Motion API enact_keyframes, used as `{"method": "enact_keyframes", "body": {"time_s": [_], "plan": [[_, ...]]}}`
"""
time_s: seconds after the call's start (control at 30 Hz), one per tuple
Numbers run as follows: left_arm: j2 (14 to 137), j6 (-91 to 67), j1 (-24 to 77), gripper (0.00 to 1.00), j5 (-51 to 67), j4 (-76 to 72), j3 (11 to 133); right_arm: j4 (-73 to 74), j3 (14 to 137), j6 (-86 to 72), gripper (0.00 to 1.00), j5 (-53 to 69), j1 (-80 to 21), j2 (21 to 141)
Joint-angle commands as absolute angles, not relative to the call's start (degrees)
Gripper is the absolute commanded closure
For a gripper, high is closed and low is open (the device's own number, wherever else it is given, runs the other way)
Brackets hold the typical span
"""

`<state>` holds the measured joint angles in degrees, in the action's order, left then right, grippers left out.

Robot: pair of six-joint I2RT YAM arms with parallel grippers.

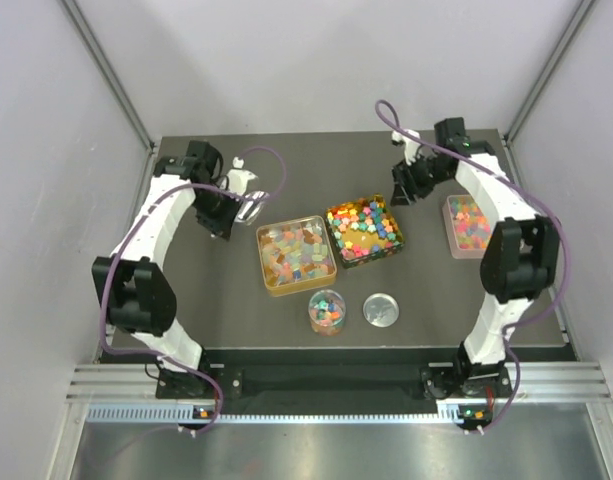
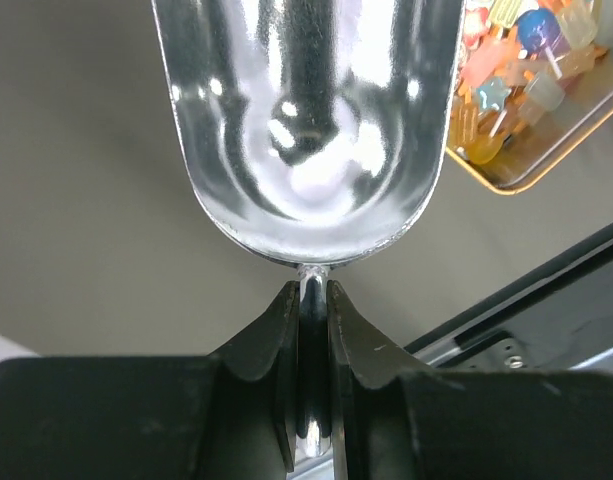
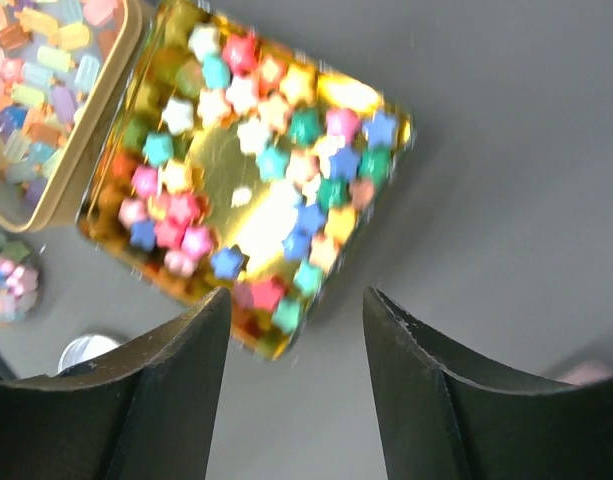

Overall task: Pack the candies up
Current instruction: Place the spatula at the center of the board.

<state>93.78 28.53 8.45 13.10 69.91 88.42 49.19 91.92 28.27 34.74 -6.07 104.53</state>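
Star-shaped candies (image 1: 364, 228) in mixed colours fill a shiny gold tin (image 3: 208, 155). Pale translucent candies (image 1: 296, 252) lie in a second gold tin (image 2: 546, 165) beside it. A small clear jar (image 1: 327, 312) in front holds more coloured candies. At the back left, my left gripper (image 1: 229, 205) is shut on the handle of an empty silver scoop (image 2: 306, 120), which hangs over bare table just left of the pale-candy tin. My right gripper (image 3: 296, 300) is open and empty, hovering over the table by a corner of the star tin.
A round silver lid (image 1: 381, 309) lies right of the jar. A pink tray (image 1: 468, 225) of candies sits at the right, under the right arm. Grey walls close in the dark table on both sides.
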Motion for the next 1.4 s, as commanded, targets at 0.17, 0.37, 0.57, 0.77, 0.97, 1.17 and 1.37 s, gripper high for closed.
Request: {"method": "enact_keyframes", "body": {"time_s": [0.17, 0.37, 0.57, 0.77, 0.97, 1.17, 1.37], "plan": [[107.1, 26.8, 7.4, 1.00, 19.6, 81.4, 90.9, 47.4, 101.2, 26.8, 0.45, 31.1, -10.2, 115.7], [111.3, 22.8, 4.8, 1.00, 18.8, 78.9, 94.3, 45.9, 101.7, 23.7, 0.45, 32.3, -10.5, 117.4], [116.4, 20.2, -1.5, 1.00, 12.9, 75.7, 96.9, 45.4, 100.0, 22.9, 0.45, 32.8, -10.8, 116.8], [120.9, 17.8, -3.6, 0.96, 3.8, 71.0, 97.8, 44.3, 98.3, 21.7, 0.45, 32.7, -11.4, 116.5], [124.1, 17.8, -4.5, 0.73, 6.2, 70.1, 102.7, 44.2, 99.6, 21.6, 0.44, 32.3, -11.9, 116.7], [114.4, 18.5, -4.3, 0.01, 13.4, 69.9, 104.1, 44.6, 99.4, 22.2, 0.44, 32.1, -12.0, 116.6], [106.5, 25.7, 1.7, 0.02, 19.5, 71.1, 98.8, 43.4, 97.1, 22.7, 0.44, 29.4, -12.9, 116.2]]}}
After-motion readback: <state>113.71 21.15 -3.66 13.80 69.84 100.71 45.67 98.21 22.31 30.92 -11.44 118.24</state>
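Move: The left hand holds the spatula; the bare board spot for it lies about 5 cm ahead, 8 cm left and 14 cm below. The jelly box is some 14 cm to that hand's right, 2 cm ahead. From the empty right hand, the candy tin's middle is about 6 cm left, 1 cm ahead and 11 cm below; the pink box stands roughly 19 cm right, level with the hand, the jelly box 20 cm left and 6 cm back. Left lowers the spatula about 13 cm leftward, opens and rises; right sinks 6 cm towards the candy tin. ##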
